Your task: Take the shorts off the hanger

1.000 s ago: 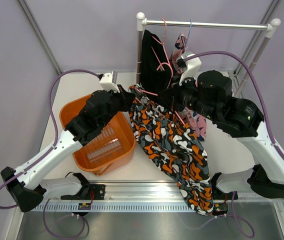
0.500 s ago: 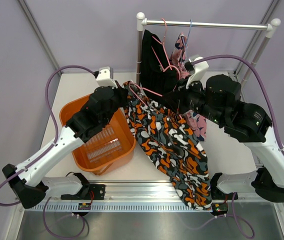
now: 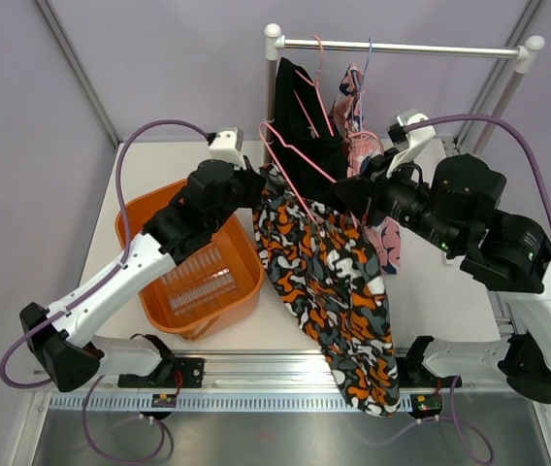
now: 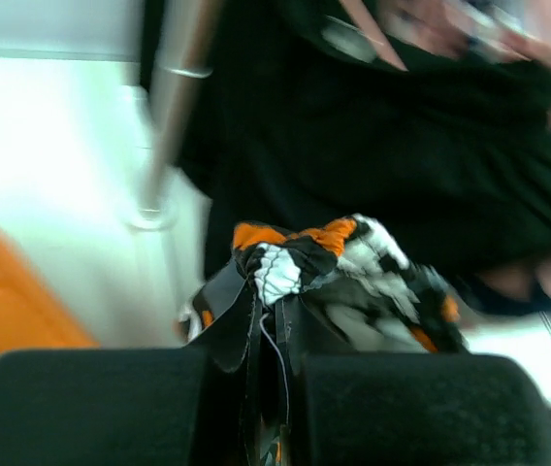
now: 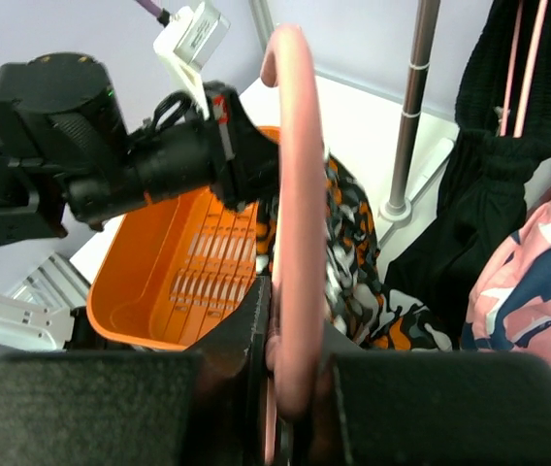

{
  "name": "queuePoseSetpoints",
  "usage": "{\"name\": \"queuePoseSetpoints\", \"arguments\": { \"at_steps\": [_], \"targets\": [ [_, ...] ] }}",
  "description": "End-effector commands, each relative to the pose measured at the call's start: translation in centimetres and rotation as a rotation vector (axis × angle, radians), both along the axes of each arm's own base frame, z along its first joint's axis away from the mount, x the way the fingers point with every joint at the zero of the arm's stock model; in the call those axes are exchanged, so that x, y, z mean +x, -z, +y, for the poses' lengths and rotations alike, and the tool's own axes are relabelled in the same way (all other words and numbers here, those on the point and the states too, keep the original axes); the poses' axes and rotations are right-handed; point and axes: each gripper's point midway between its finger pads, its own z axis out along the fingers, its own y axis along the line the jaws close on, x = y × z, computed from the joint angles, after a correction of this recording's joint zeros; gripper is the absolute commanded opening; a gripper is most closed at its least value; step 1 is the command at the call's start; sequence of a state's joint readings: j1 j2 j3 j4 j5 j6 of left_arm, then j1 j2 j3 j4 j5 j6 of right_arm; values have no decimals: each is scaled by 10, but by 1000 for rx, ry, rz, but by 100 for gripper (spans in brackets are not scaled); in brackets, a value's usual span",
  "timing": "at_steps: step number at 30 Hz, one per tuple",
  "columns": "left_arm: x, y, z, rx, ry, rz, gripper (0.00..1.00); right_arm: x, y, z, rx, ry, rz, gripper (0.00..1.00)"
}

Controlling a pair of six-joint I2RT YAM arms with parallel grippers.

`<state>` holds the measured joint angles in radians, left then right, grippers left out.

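The camouflage shorts hang in the air between the two arms and trail over the table's front edge. My left gripper is shut on their waistband corner. My right gripper is shut on the pink hanger, whose bar rises from between the jaws in the right wrist view. The black shorts and the pink blotched shorts hang from the rail on their own hangers. They also show in the right wrist view, black and pink.
An orange basket stands on the table at the left, under my left arm; it also shows in the right wrist view. The rack's left post stands behind the shorts, its foot on the table.
My right gripper has risen and moved right. The camouflage shorts have slid down off one end of the pink hanger, which now sticks up bare above them.
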<state>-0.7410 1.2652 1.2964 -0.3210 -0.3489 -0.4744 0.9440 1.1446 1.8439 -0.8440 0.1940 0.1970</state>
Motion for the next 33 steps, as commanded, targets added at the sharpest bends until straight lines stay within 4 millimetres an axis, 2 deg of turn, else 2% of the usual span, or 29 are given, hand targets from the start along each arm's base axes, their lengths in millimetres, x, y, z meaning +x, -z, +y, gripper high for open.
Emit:
{"name": "queuePoseSetpoints", "arguments": {
  "at_steps": [1,2,3,4,5,6,7,10,11,12,14,15,17,18,20,21,22,24,26,27,28,31,33],
  "targets": [
    [-56,-45,-62,-65,402,-119,0,14,-18,0,30,63,-74,0],
    [-71,-57,-70,-64,464,-150,0,21,-15,3,10,80,-76,0],
    [-86,-58,-78,-19,535,-178,0,25,-18,4,9,93,-86,0],
    [-117,-61,-96,-17,659,-190,0,33,-18,4,-1,128,-94,0],
    [-132,-71,-100,-14,713,-210,0,37,-22,3,-6,149,-113,0],
    [-146,-64,-104,31,775,-201,0,41,-25,2,-9,166,-125,0],
    [-169,-65,-112,44,852,-205,0,46,-33,-3,-3,206,-145,0],
    [-197,-70,-114,96,914,-251,0,66,-48,-7,-21,304,-192,0],
    [-198,-73,-111,102,903,-263,0,69,-54,-10,-38,326,-214,0],
    [-195,-82,-105,95,866,-283,0,71,-69,-20,-9,383,-231,0],
    [-184,-93,-94,102,780,-303,0,78,-77,-26,-48,425,-265,0],
    [-171,-108,-84,105,688,-328,0,76,-91,-37,-26,468,-283,0],
    [-155,-127,-68,132,578,-369,0,76,-100,-47,-32,499,-299,0],
    [-140,-153,-51,126,454,-402,0,74,-107,-55,-19,526,-307,0],
    [-127,-190,-28,127,333,-476,0,69,-114,-69,-12,554,-321,0],
    [-117,-209,-9,122,229,-504,0,67,-115,-74,-13,565,-322,0],
    [-119,-247,12,64,170,-563,0,62,-117,-80,-3,567,-323,0],
    [-123,-300,46,6,76,-684,0,60,-111,-84,-15,566,-313,0],
    [-139,-361,95,-103,-29,-824,0,53,-110,-93,2,566,-310,0],
    [-145,-377,112,-141,-66,-866,0,53,-106,-92,-8,559,-304,0],
    [-155,-400,139,-194,-126,-942,0,49,-104,-96,-5,557,-298,0],
    [-172,-424,173,-247,-192,-1062,0,44,-101,-101,-7,553,-288,0],
    [-177,-428,185,-253,-212,-1084,0,41,-99,-106,-8,551,-288,0]
  ]
}}
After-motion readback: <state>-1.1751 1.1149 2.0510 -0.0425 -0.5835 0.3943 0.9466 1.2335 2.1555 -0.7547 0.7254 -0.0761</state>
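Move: The left hand already pinches the shorts' waist; the pink hanger, held at its neck by the right hand, has its middle about 6 cm back, 7 cm right and 9 cm above. The basket is 5 cm back, 16 cm left, 27 cm below; the black shorts hang 12 cm ahead, 9 cm right, about level. From the right hand the hanger's middle is roughly 6 cm ahead, 6 cm left, 5 cm below. Left hand yanks the shorts back-right about 20 cm, then up-left some 40; right draws the hanger up-right. ##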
